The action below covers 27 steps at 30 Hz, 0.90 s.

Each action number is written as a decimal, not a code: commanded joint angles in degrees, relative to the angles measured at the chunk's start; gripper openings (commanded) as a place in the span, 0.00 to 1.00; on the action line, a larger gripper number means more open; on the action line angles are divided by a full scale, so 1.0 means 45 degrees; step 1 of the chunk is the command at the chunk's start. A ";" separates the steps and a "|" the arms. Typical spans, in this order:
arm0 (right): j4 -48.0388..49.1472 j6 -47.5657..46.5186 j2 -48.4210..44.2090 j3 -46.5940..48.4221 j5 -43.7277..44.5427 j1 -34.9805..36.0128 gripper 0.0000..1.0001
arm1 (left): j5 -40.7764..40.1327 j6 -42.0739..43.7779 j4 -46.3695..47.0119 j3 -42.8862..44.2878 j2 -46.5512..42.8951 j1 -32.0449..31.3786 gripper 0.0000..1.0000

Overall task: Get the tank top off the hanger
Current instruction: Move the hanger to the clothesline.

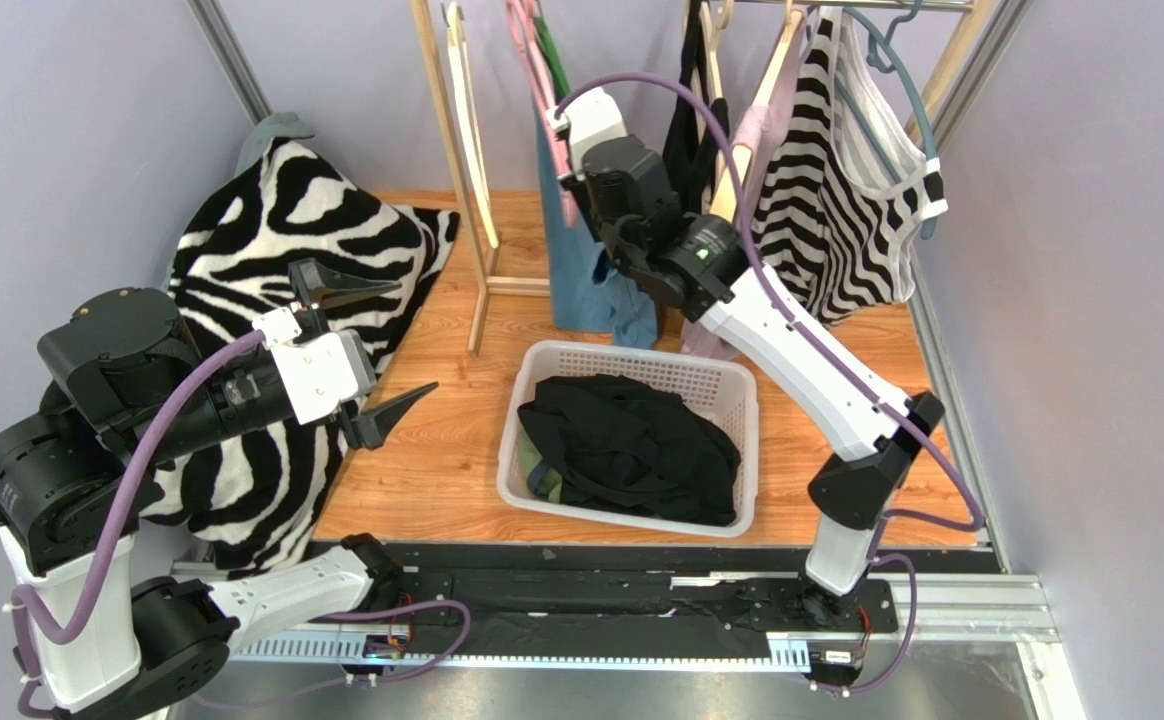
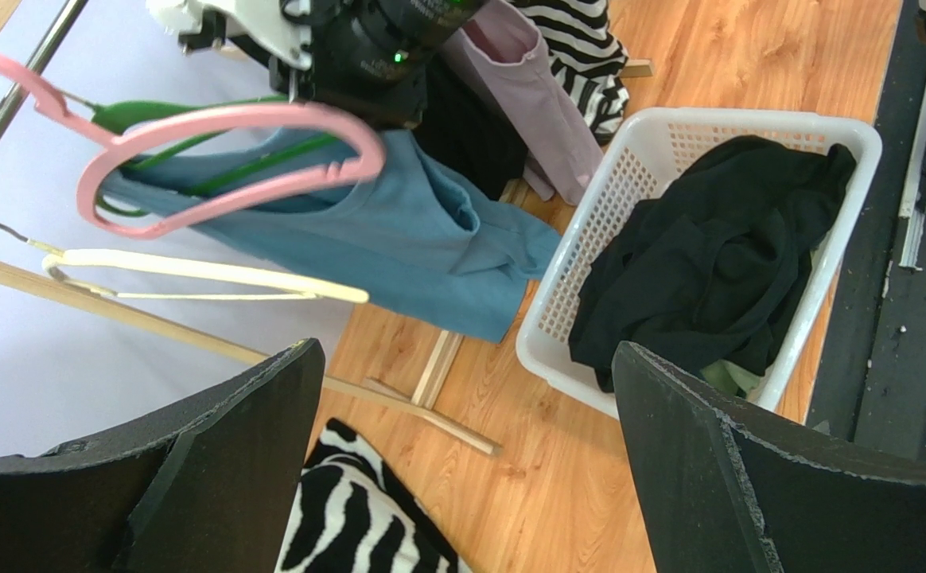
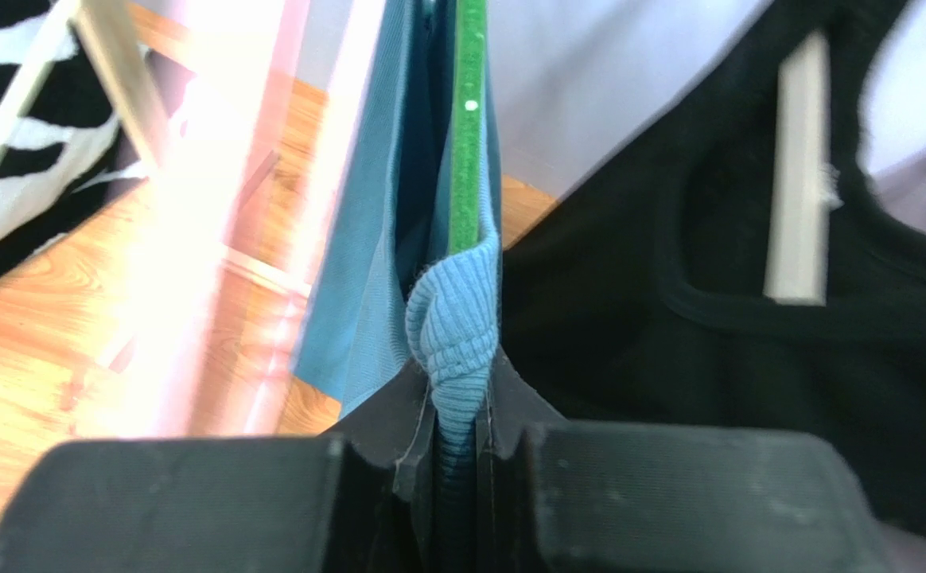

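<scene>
A blue ribbed tank top (image 1: 591,278) (image 2: 408,239) hangs on a green hanger (image 3: 469,119) (image 2: 193,179) from the wooden rack. My right gripper (image 1: 570,192) (image 3: 456,400) is shut on the tank top's strap (image 3: 454,322) where it loops over the end of the green hanger arm. My left gripper (image 1: 378,348) (image 2: 468,394) is open and holds nothing. It hovers over the wood floor at the left, beside the zebra-print cushion (image 1: 295,255) and well apart from the tank top.
A white laundry basket (image 1: 543,368) (image 2: 552,310) with black clothes stands below the rack. Pink (image 2: 217,131) and cream (image 2: 193,272) hangers hang beside the tank top. A black top (image 3: 731,334), a lilac garment (image 2: 528,84) and a zebra-striped top (image 1: 844,195) hang to the right.
</scene>
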 commanded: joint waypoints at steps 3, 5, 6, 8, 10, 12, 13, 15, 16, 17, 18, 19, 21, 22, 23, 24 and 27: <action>0.0845 -0.0828 0.1091 0.2153 0.0554 0.0781 0.00 | 0.0204 -0.0119 0.0032 0.0152 0.0040 0.0120 0.99; 0.0650 -0.0749 0.1287 0.2699 0.0554 0.0781 0.00 | 0.0223 -0.0119 0.0032 0.0152 0.0020 0.0120 0.99; 0.0572 -0.0749 0.1346 0.2741 0.0671 0.0781 0.00 | 0.0204 -0.0119 0.0032 0.0133 -0.0019 0.0140 0.99; 0.0591 -0.0749 0.1289 0.2703 0.0846 0.0742 0.00 | 0.0223 -0.0119 0.0032 0.0113 -0.0077 0.0140 0.99; 0.0591 -0.0439 0.1017 0.2469 0.1023 0.0606 0.00 | 0.0204 -0.0119 0.0032 0.0016 -0.0136 0.0140 0.99; 0.0551 -0.0048 0.0685 0.2041 0.0984 0.0294 0.00 | 0.0165 -0.0119 0.0032 -0.0004 -0.0136 0.0159 0.99; 0.0571 0.0418 0.0373 0.1864 0.0984 0.0022 0.00 | 0.0184 -0.0119 0.0032 -0.0023 -0.0155 0.0140 0.99; 0.0571 0.0870 -0.0096 0.1416 0.0789 -0.0253 0.00 | 0.0204 -0.0139 0.0032 0.0015 -0.0156 0.0140 0.99; 0.0610 0.1355 -0.0524 0.1027 0.0712 -0.0544 0.00 | 0.0223 -0.0139 0.0052 0.0016 -0.0156 0.0159 0.99; 0.0591 0.1592 -0.0721 0.0810 0.0595 -0.0682 0.00 | 0.0204 -0.0139 0.0032 0.0016 -0.0156 0.0140 0.99; 0.0610 0.1672 -0.0897 0.0614 0.0497 -0.0838 0.00 | 0.0243 -0.0139 0.0013 -0.0004 -0.0175 0.0159 0.99; 0.0591 0.2137 -0.1093 0.0264 0.0438 -0.1111 0.00 | 0.0224 -0.0139 0.0032 -0.0004 -0.0156 0.0159 0.99; 0.0591 0.2726 -0.1581 0.0008 0.0029 -0.1347 0.00 | 0.0224 -0.0139 0.0032 0.0015 -0.0194 0.0159 0.99; 0.0610 0.2844 -0.1699 -0.0109 -0.0147 -0.1502 0.00 | 0.0243 -0.0139 0.0013 0.0035 -0.0175 0.0179 0.99; 0.0649 0.2922 -0.1835 -0.0265 -0.0265 -0.1523 0.00 | 0.0243 -0.0139 0.0013 0.0016 -0.0175 0.0179 0.99; 0.0610 0.2904 -0.1856 -0.0286 -0.0227 -0.1543 0.00 | 0.0282 -0.0139 0.0032 0.0035 -0.0175 0.0198 0.99; 0.0610 0.2884 -0.2031 -0.0481 -0.0266 -0.1582 0.00 | 0.0340 -0.0177 0.0013 0.0054 -0.0175 0.0218 0.99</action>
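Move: The right hand already pinches the near end of the green hanger with the blue tank top's strap; the clothesline runs about 18 cm ahead, 2 cm to the left and 12 cm above. The empty pink hanger hangs about 13 cm ahead, 5 cm left and slightly above, the cream hanger about 5 cm farther left, and the black top roughly 12 cm ahead, 10 cm right and a little lower. For the left hand, that spot on the clothesline is about 43 cm ahead, 12 cm right and slightly above. Still pinching the green hanger's end and the strap, the right hand carries on to the left by about 4 cm, towards the empty pink and cream hangers, and slows to a turning point. It then sweeps back right by some 10 cm, away from those hangers and towards the black top, ending about 6 cm right of where it began and barely higher, with the wrist rolling its left side up and swinging clockwise, each by roughly 10 degrees, and the fingers keeping their grip. ##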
